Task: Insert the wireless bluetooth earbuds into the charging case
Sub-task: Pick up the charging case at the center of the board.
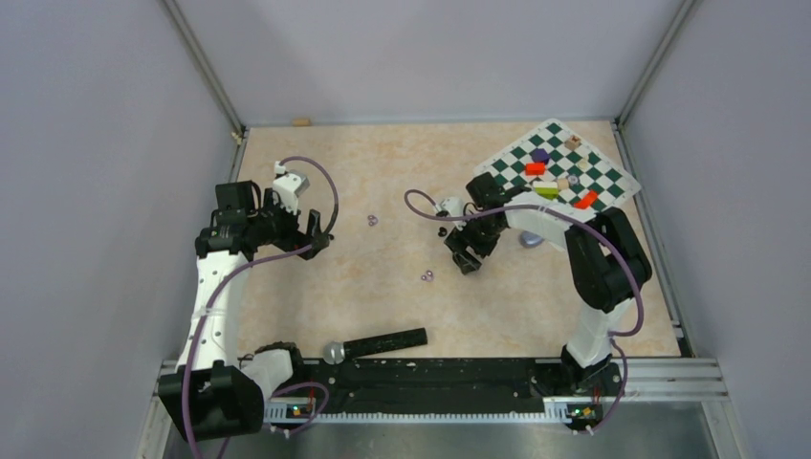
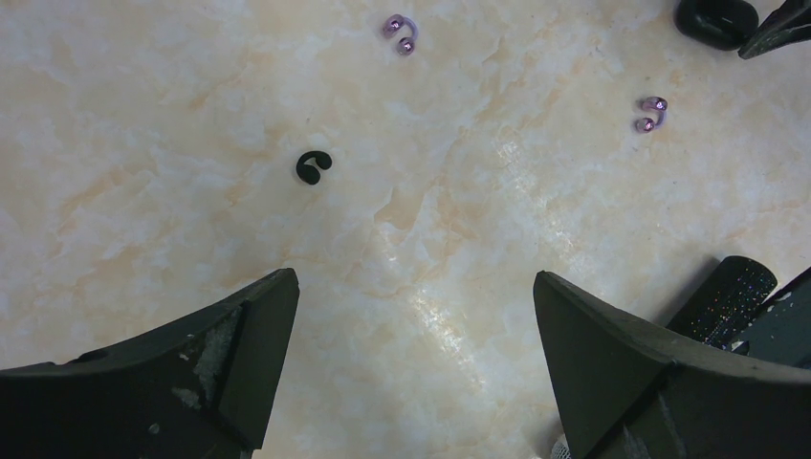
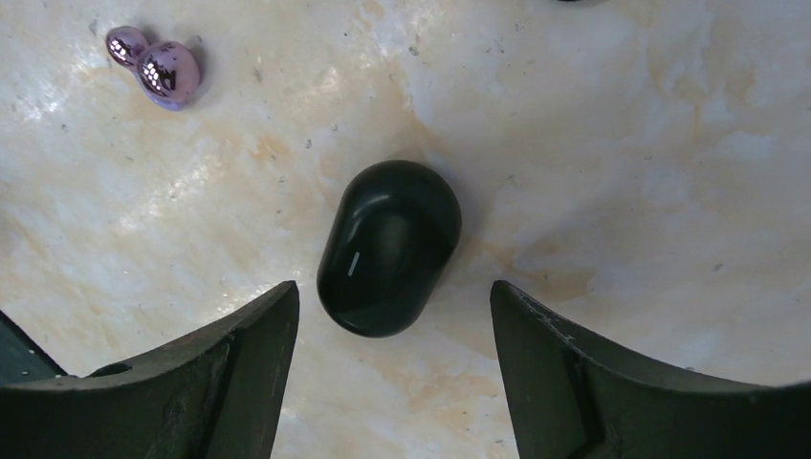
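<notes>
A closed glossy black charging case (image 3: 390,247) lies on the marbled table. My right gripper (image 3: 392,298) is open just short of it, one finger on each side of its near end, touching nothing. One lilac earbud (image 3: 158,65) lies to the case's upper left. In the left wrist view a black earbud (image 2: 313,166) and two lilac earbuds (image 2: 401,32) (image 2: 651,113) lie apart on the table, with the black case (image 2: 717,21) at the top right. My left gripper (image 2: 413,277) is open and empty above bare table. From above, the lilac earbuds (image 1: 372,221) (image 1: 427,276) lie between both grippers.
A green-and-white chessboard (image 1: 516,153) with coloured blocks lies at the back right. A grey oval case (image 1: 531,239) sits beside the right arm. A black microphone (image 1: 378,344) lies along the near edge. Walls enclose the table on three sides.
</notes>
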{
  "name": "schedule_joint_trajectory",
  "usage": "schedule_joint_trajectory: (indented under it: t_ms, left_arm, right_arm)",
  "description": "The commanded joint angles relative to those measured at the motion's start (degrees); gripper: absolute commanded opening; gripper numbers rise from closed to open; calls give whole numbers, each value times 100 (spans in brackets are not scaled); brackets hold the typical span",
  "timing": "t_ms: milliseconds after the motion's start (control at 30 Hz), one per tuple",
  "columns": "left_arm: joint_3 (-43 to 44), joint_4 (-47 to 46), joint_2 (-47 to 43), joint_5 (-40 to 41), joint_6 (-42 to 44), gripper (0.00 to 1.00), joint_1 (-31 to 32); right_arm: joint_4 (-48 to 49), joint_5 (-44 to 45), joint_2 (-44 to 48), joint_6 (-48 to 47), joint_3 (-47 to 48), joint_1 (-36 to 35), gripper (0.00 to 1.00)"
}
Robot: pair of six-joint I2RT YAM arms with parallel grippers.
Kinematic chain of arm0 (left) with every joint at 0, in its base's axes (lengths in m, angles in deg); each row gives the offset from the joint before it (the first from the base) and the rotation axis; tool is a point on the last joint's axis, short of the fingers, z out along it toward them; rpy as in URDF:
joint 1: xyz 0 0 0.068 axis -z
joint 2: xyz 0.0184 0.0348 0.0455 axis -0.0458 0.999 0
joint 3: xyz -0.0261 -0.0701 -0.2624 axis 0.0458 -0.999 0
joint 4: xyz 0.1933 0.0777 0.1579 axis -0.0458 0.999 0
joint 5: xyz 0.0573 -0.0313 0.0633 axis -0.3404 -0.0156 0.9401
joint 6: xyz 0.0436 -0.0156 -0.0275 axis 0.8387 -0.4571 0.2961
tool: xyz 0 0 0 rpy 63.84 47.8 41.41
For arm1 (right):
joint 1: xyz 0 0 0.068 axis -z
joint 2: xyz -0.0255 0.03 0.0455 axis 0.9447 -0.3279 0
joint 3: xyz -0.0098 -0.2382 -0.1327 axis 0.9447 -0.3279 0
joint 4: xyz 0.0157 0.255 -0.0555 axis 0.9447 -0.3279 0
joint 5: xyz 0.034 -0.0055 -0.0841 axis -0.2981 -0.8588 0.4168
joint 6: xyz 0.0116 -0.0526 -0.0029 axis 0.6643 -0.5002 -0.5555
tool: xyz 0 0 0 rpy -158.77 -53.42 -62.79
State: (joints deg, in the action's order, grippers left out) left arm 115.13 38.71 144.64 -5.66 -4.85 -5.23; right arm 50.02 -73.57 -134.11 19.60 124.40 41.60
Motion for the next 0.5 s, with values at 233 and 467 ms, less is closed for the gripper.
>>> schedule_joint_trajectory:
  t_ms: [233, 467]
  left_arm:
    - [211, -64, -81, -158, 31, 99, 12]
    - [211, -64, -58, -175, 40, 99, 12]
  right_arm:
    - [60, 734, 179, -227, -146, -422, 63]
    - [128, 849, 264, -247, -155, -529, 44]
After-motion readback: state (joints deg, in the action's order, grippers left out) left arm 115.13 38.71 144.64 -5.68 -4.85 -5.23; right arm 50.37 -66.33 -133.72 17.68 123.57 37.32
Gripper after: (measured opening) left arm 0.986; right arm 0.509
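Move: The black charging case lies just under the right fingers, between the open tips: about 1 cm to that hand's left, level fore and aft, some 2 cm below. The purple earbuds are roughly 8 cm left and 1 cm nearer; the black earbud is about 7 cm ahead and 5 cm left. The grey case is some 12 cm right and 6 cm ahead. From the idle left hand the charging case is about 27 cm right, level fore and aft, 18 cm below. Both right fingertips come against the long sides of the black charging case, closing from about three quarters open to half open. As they close, the hand sinks only about half a centimetre, easing back a similar amount, while the wrist tilts under 10 degrees, bringing the fingers nearer to straight down. ##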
